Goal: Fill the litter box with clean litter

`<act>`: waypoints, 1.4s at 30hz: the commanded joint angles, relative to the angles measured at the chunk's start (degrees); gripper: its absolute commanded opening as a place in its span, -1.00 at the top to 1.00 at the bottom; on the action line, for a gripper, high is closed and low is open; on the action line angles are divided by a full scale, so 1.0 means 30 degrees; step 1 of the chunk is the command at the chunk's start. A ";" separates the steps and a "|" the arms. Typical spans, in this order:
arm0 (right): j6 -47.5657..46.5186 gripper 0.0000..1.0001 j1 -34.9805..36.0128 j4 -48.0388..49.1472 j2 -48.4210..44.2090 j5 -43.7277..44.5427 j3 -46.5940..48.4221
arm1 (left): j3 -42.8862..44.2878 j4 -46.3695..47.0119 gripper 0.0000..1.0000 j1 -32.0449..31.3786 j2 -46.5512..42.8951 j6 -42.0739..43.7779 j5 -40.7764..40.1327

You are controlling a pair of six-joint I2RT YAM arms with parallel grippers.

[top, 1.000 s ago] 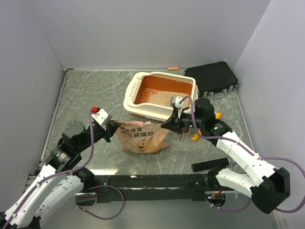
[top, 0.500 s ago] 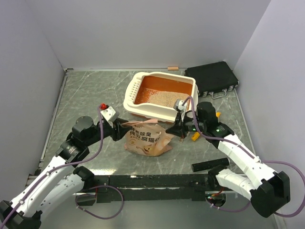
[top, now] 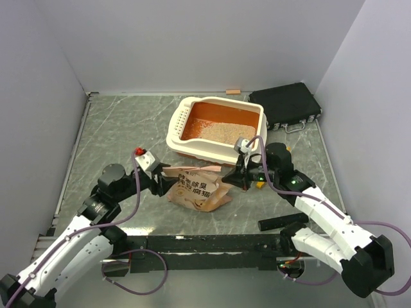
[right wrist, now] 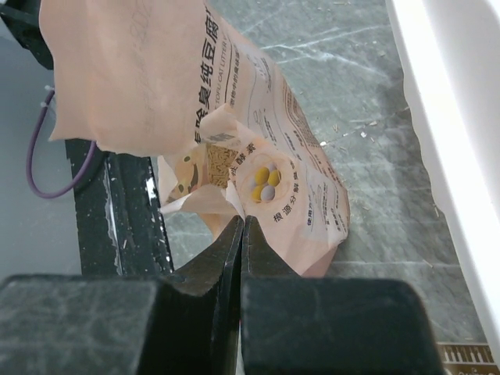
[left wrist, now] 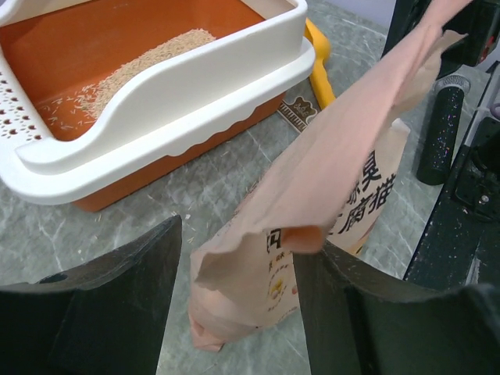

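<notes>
The litter box (top: 200,149), orange with a wide cream rim, stands at the back centre of the table. Beige clean litter (top: 215,133) covers part of its floor and also shows in the left wrist view (left wrist: 148,58). A crumpled tan paper bag (top: 196,187) with dark print lies in front of the box. My left gripper (top: 168,180) is open at the bag's left end, and a loose corner of the bag (left wrist: 336,172) hangs between its fingers (left wrist: 141,273). My right gripper (right wrist: 241,225) is shut on a fold at the bag's right edge (right wrist: 297,180).
A black flat case (top: 286,106) lies at the back right. A small orange-yellow scoop (top: 260,184) rests under the right wrist, beside the box (left wrist: 319,55). A black bar (top: 282,222) lies near the front edge. Grey walls close in three sides.
My left gripper has opened and let go of the bag's corner, and moved right toward the bag. The bag has sunk lower and crumpled onto the table. The right gripper stays shut.
</notes>
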 commanded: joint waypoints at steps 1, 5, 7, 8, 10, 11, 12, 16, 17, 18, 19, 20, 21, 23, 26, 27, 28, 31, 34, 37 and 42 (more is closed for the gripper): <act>0.0610 1.00 0.0237 0.1474 -0.0715 -0.0363 -0.0463 | 0.0231 0.2351 -0.25 0.0481 0.1142 0.0583 0.1959; 0.1194 1.00 0.0208 0.1445 -0.1476 0.0485 -0.0903 | 0.0231 0.3203 -0.18 0.1008 0.1730 0.0730 0.3277; 0.1371 1.00 0.0208 0.1387 -0.1945 0.0954 -0.1108 | 0.0144 0.3408 -0.11 0.1243 0.2053 0.0818 0.4387; 0.1546 1.00 0.0208 0.1299 -0.2092 0.1100 -0.1138 | 0.0056 0.3728 0.01 0.1302 0.2141 0.0760 0.4858; 0.1577 1.00 0.0179 0.1211 -0.2386 0.1306 -0.1284 | -0.0178 0.4139 0.21 0.1565 0.2463 0.0556 0.6289; 0.1577 1.00 0.0179 0.1095 -0.2444 0.1510 -0.1342 | -0.0208 0.4460 0.44 0.1682 0.2551 0.0293 0.6617; 0.2128 1.00 0.0179 0.1064 -0.2561 0.1599 -0.1488 | -0.0237 0.4522 0.57 0.1828 0.2697 0.0233 0.6969; 0.3011 1.00 0.0150 0.1240 -0.2767 0.2301 -0.1957 | -0.0559 0.4844 0.99 0.1918 0.2727 -0.0410 0.9048; 0.3564 1.00 0.0120 0.1298 -0.2825 0.2622 -0.2074 | -0.0531 0.4844 0.98 0.1918 0.2756 -0.0905 0.9574; 0.3859 1.00 0.0062 0.1357 -0.2826 0.2712 -0.2191 | -0.0444 0.4496 0.98 0.1918 0.3018 -0.1316 0.9550; 0.4210 1.00 0.0033 0.1299 -0.2855 0.2800 -0.2222 | 0.0079 0.4058 0.99 0.1976 0.3223 -0.1640 0.9579; 0.4939 1.00 -0.0026 0.1241 -0.2913 0.3004 -0.2222 | 0.0433 0.3502 0.98 0.2005 0.3457 -0.1991 0.9957; 0.5352 1.00 -0.0084 0.0921 -0.3001 0.3064 -0.2106 | 0.0813 0.2424 0.98 0.2064 0.3982 -0.2226 1.0018; 0.6201 1.00 -0.0201 0.0044 -0.3031 0.3035 -0.1697 | 0.2160 0.0722 0.99 0.2122 0.4483 -0.2579 0.9786; 0.7342 1.00 -0.0523 -0.2241 -0.3235 0.2920 -0.0613 | 0.3685 -0.2122 0.98 0.2413 0.5186 -0.3514 0.8060; 0.7697 1.00 -0.0930 -0.2623 -0.3207 0.2222 -0.0262 | 0.3978 -0.2824 0.98 0.2590 0.5536 -0.3808 0.7331; 0.8193 1.00 -0.1109 -0.3555 -0.3091 0.1780 -0.0056 | 0.4474 -0.3991 0.99 0.2794 0.5743 -0.4101 0.7092; 0.8928 1.00 -0.2191 -0.4558 -0.2476 0.0051 0.0151 | 0.5529 -0.5787 0.98 0.3703 0.6652 -0.5386 0.6590; 0.9892 1.00 -0.2983 -0.4300 -0.2241 -0.0537 -0.0550 | 0.5973 -0.7833 0.99 0.4581 0.7063 -0.5830 0.6856; 1.1033 1.00 -0.3950 -0.3714 -0.2035 -0.1821 -0.1428 | 0.5740 -0.8600 0.98 0.5548 0.6596 -0.6444 0.7001; 1.1771 1.00 -0.4303 -0.3068 -0.1420 -0.2823 -0.2630 | 0.5243 -0.9716 0.98 0.6810 0.6125 -0.7237 0.7849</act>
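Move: The left hand, open, has the left end of the paper bag's rim just off its fingertips, about 3 cm to its right, 1 cm ahead and 1 cm lower. The right hand already pinches the rim's other end; the paper bag's middle lies about 9 cm to its left, level fore and aft, 11 cm below. From the right hand, the litter box sits some 22 cm ahead, 2 cm left and 13 cm down; the yellow scoop 8 cm ahead, 22 cm right, 18 cm down. Bring the left gripper about 2 cm right onto the bag's rim, shut its fingers to pinch the paper, and swing slightly clockwise. Then roll both wrists together some 40 degrees, tops going forward. Ease the left hand back leftward and a little down while the right hand keeps its pinch and draws about 3 cm right, plus 2 cm back and slightly down. ##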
